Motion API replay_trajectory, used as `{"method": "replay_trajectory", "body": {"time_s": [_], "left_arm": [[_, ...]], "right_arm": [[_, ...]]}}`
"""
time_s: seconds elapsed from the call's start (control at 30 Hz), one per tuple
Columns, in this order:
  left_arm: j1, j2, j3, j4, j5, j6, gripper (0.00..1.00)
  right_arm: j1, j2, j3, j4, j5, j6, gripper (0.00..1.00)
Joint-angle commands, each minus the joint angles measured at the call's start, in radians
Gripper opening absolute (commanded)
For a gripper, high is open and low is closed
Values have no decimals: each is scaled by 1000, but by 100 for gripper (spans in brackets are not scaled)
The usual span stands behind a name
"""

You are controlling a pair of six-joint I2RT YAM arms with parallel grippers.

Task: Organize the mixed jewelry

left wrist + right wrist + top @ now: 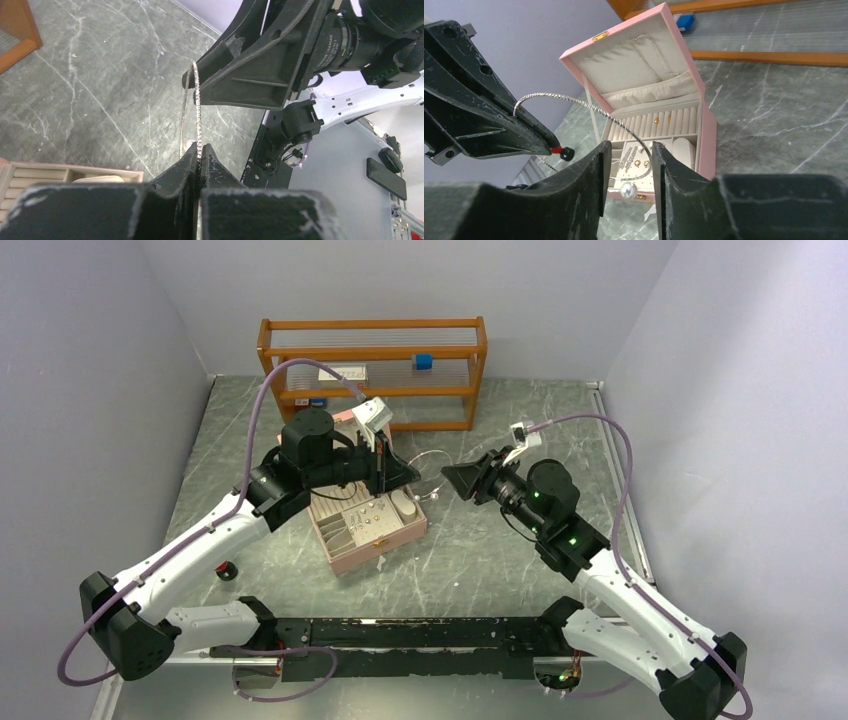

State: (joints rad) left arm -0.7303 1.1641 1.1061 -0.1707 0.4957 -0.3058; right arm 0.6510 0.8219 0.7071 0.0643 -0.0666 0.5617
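A thin silver bangle with a pearl at one end hangs in the air between my two grippers. My left gripper is shut on one part of its wire. My right gripper stands open around the other part, and the wire runs close along its right finger with the pearl between the fingers. From above, the bangle spans the left gripper and the right gripper. Small gold and silver jewelry lies in the open pink jewelry box.
The pink box sits below the left gripper, lid up, with a chain in the lid pocket. A wooden rack stands at the back. A red-capped black cylinder lies near the left arm.
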Motion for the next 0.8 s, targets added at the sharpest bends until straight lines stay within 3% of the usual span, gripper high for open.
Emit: {"method": "replay_trajectory", "body": {"time_s": [0.0, 0.07, 0.33, 0.47, 0.57, 0.63, 0.77], "left_arm": [[-5, -23, 31, -4, 47, 20, 5], [-4, -26, 30, -6, 46, 20, 5], [-5, -32, 28, -27, 3, 16, 7], [-5, -53, 17, -34, -76, 17, 31], [-5, -78, 11, -55, -209, 16, 62], [-4, -102, 9, -76, -325, 19, 71], [-5, -156, 23, -126, -521, 41, 77]], "right_arm": [[-4, 17, 27, 40, -61, -40, 37], [-3, 25, 26, 37, -55, -41, 34], [-4, 50, 38, 36, -60, -46, 6], [-2, 65, 44, 35, -64, -58, 0], [-3, 86, 50, 30, -58, -71, 0], [-2, 100, 54, 32, -55, -76, 0], [-2, 140, 53, 57, -64, -81, 0]]}}
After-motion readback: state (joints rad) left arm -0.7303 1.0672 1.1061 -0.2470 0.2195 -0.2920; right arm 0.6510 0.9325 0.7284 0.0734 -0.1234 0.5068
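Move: The silver bangle with the pearl end is still pinched in the left fingertips, its loop centred about 4 cm right of that hand and 1 cm ahead. From the right hand, whose fingers are partly open around the loop's near side, the centre lies about 4 cm left, level in reach. The jewelry box tray is some 17 cm left of the right hand, 3 cm ahead and 25 below; its oval cream case is 10 cm left, 6 ahead, 25 below. The right hand closes its partly open fingers and pinches the near side of the silver bangle's loop while sinking, about 2.5 cm in all, and easing 1.5 cm to its left, the wrist hardly turning. The left hand holds its end almost still until the right fingers are nearly shut, then opens wide to let go of the bangle and draws off left and somewhat forward, about 4.5 cm and gathering speed, rising a little and swinging some 15 degrees counter-clockwise. ##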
